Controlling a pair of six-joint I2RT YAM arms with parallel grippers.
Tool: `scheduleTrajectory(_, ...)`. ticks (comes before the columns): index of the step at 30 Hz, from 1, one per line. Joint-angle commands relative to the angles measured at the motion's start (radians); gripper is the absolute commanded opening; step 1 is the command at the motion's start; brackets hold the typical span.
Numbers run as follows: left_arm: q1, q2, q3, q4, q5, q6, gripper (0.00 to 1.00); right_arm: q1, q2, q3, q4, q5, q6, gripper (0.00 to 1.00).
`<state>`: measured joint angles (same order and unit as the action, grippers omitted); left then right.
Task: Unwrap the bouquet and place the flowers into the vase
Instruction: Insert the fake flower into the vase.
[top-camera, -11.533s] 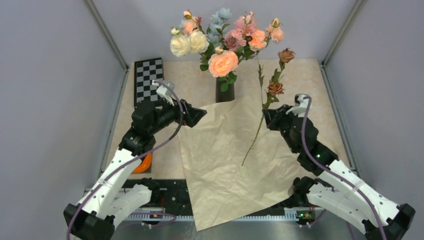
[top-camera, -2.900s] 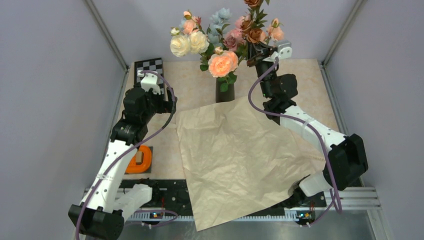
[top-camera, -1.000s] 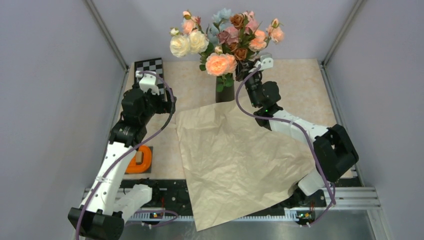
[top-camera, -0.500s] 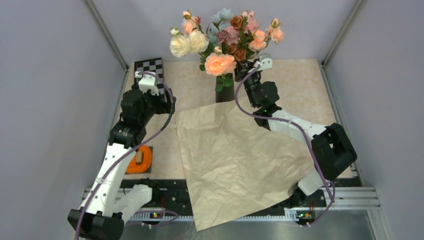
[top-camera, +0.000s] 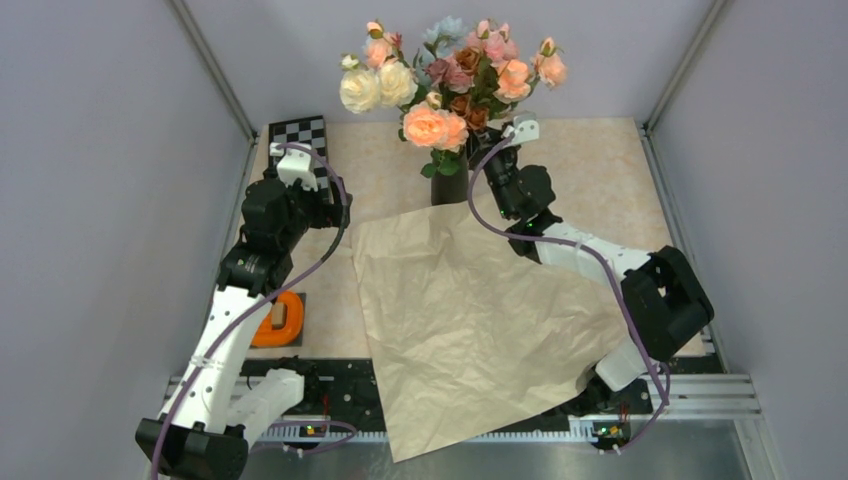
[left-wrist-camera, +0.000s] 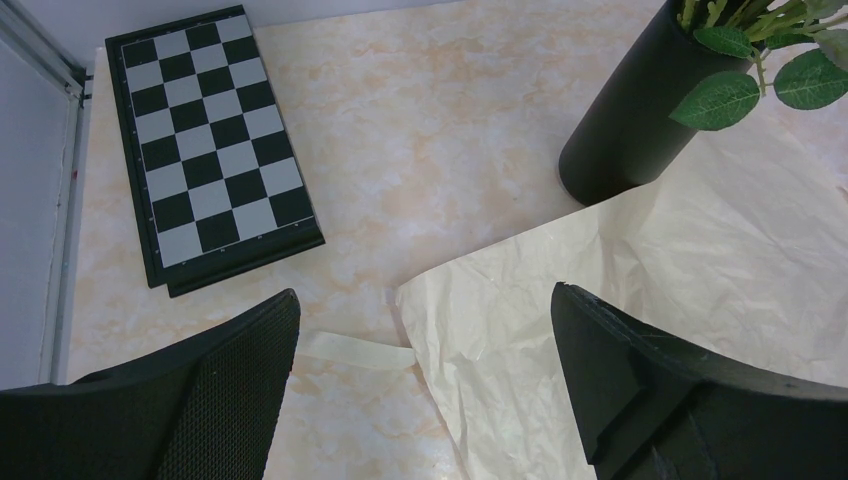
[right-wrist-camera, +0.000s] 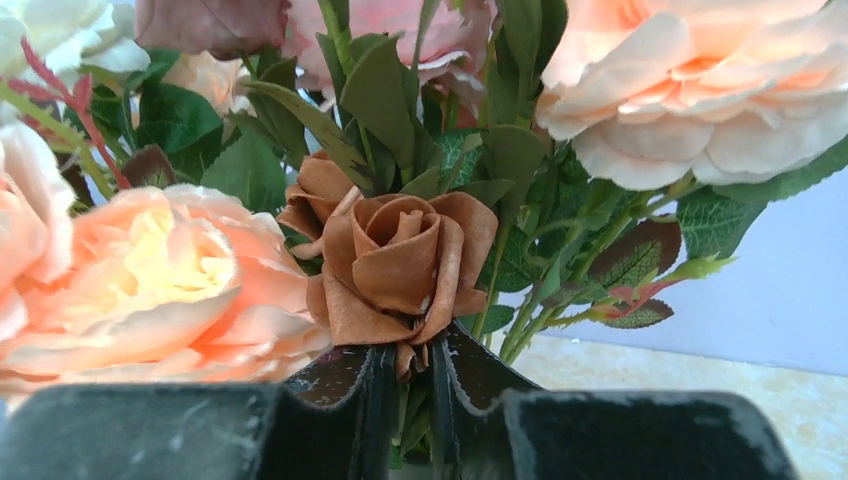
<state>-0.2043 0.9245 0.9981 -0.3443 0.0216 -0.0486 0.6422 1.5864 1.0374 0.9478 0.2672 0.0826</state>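
Note:
The black vase (top-camera: 450, 187) stands at the back centre and holds the flowers (top-camera: 440, 125), cream, peach and pink roses with green leaves. The bouquet no longer shows as a wrapped bunch. Its tan paper (top-camera: 470, 320) lies spread flat in front of the vase. My right gripper (top-camera: 487, 140) reaches into the bunch just above the vase mouth. In the right wrist view its jaws (right-wrist-camera: 415, 375) stand slightly apart around the stem under a brownish rose (right-wrist-camera: 400, 255). My left gripper (left-wrist-camera: 420, 350) hangs open over the paper's left corner, holding nothing.
A chessboard (top-camera: 296, 160) lies at the back left. A strip of tape (left-wrist-camera: 355, 350) sits on the table by the paper's corner. An orange object (top-camera: 280, 320) lies beside the left arm. Grey walls close in on the table.
The right gripper has risen and moved across to the vase, taking the brownish roses into the bunch, and its jaws have parted slightly. The left arm has also moved.

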Motion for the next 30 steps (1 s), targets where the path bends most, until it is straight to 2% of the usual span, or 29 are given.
scheduleTrajectory(1, 0.005, -0.025, -0.006, 0.05, 0.01, 0.004, 0.99, 0.017, -0.027, -0.018, -0.035, -0.017, 0.01, 0.16)
scheduleTrajectory(15, 0.005, -0.028, -0.007, 0.049, 0.012, 0.003, 0.99, 0.022, -0.063, -0.052, -0.06, -0.015, 0.015, 0.28)
scheduleTrajectory(22, 0.005, -0.026, -0.007, 0.05, 0.014, -0.001, 0.99, 0.026, -0.084, -0.069, -0.081, -0.018, 0.009, 0.42)
scheduleTrajectory(30, 0.005, -0.02, -0.012, 0.052, -0.004, -0.007, 0.99, 0.029, -0.137, -0.126, -0.114, -0.016, 0.0, 0.53)
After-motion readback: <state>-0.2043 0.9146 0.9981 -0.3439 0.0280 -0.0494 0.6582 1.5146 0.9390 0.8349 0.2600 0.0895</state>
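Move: The right gripper, barely open, has the brown rose's stem between its fingertips, the bloom about 4 cm above and 2 cm ahead of them. From this hand the vase mouth lies roughly 7 cm ahead, 4 cm to the left and 12 cm down; the peach peonies sit some 7 cm left and 3 cm ahead, at fingertip height. From the left hand the vase mouth is about 15 cm ahead, 20 cm right and 7 cm lower. Let go of the brown rose: sink the right gripper about 4 cm down below the bloom while spreading its fingers steadily to about half open, tipping them down slightly. Then, still opening, ease straight back 1 to 2 cm so the pads come free of the stem. ##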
